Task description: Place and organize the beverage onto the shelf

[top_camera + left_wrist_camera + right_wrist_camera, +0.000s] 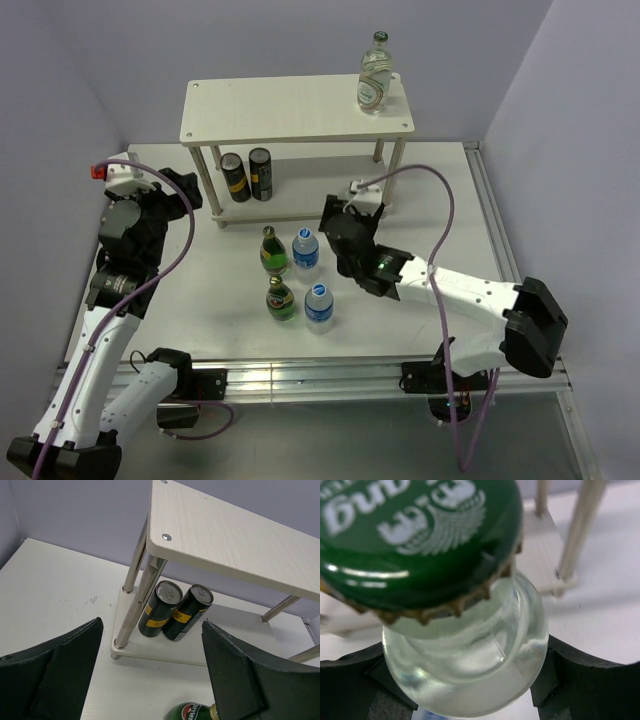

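Note:
The shelf (290, 110) stands at the back of the table; it also shows in the left wrist view (235, 530). Two black cans (248, 175) stand on its lower board, seen too in the left wrist view (175, 611). A clear glass bottle (374, 80) stands on the top board at the right. My right gripper (342, 228) is near the shelf's right front leg; in the right wrist view it (465, 680) is shut on the body of a clear, green-capped bottle (470, 655). My left gripper (188, 192) is open and empty (152, 680), left of the shelf.
Two green bottles (272, 252) (280, 298) and two blue-capped water bottles (305, 250) (318, 306) stand mid-table in front of the shelf. One green bottle (192, 712) lies at the bottom edge of the left wrist view. The shelf's leg (577, 527) is close behind the held bottle.

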Controlling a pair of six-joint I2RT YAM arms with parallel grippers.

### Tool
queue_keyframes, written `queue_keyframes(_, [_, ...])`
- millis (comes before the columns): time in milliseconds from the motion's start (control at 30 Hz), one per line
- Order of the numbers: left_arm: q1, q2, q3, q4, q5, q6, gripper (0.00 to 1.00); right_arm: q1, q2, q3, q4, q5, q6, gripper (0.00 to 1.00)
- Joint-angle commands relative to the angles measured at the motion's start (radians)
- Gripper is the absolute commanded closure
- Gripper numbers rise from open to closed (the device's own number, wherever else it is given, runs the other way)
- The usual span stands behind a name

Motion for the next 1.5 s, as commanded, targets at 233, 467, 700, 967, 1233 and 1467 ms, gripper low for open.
queue_keyframes(233, [0.015,-0.018,0.01,0.025,-0.008,0.015,0.13,-0.027,0.069,0.674,-0.164,-0.083,-0.361,1.0])
queue_keyframes(467, [0.021,-0.026,0.008,0.022,-0.016,0.018,0.13,-0.111,0.297,1.172,-0.351,-0.179,-0.401,1.0])
queue_keyframes(700, [0.021,-0.032,0.005,0.022,-0.013,0.017,0.12,-0.217,0.444,1.346,-0.408,-0.226,-0.386,1.0])
queue_keyframes(967, [0.021,-0.03,0.008,0.022,-0.008,0.017,0.13,-0.283,0.542,1.447,-0.436,-0.262,-0.369,1.0])
queue_keyframes(1233, [0.022,-0.03,0.01,0.022,-0.01,0.018,0.13,-0.304,0.559,1.425,-0.408,-0.265,-0.367,1.0])
queue_keyframes(1467, [0.022,-0.03,0.008,0.022,-0.008,0.018,0.13,-0.316,0.565,1.334,-0.336,-0.251,-0.364,1.0])
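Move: The right hand already holds a clear bottle in the air; its free spot on the shelf's top board lies about 17 cm ahead, 2 left and some 14 above. The standing clear bottle on that board is roughly 18 ahead, 5 right and 22 above the hand. A blue-capped bottle on the table is about 2 ahead, 7 left and 12 below. From the left hand the spot is some 17 ahead, 30 right, nearly level. Still gripping its bottle, the right hand climbs some 28 cm, then arcs forward and down beside the standing bottle. ##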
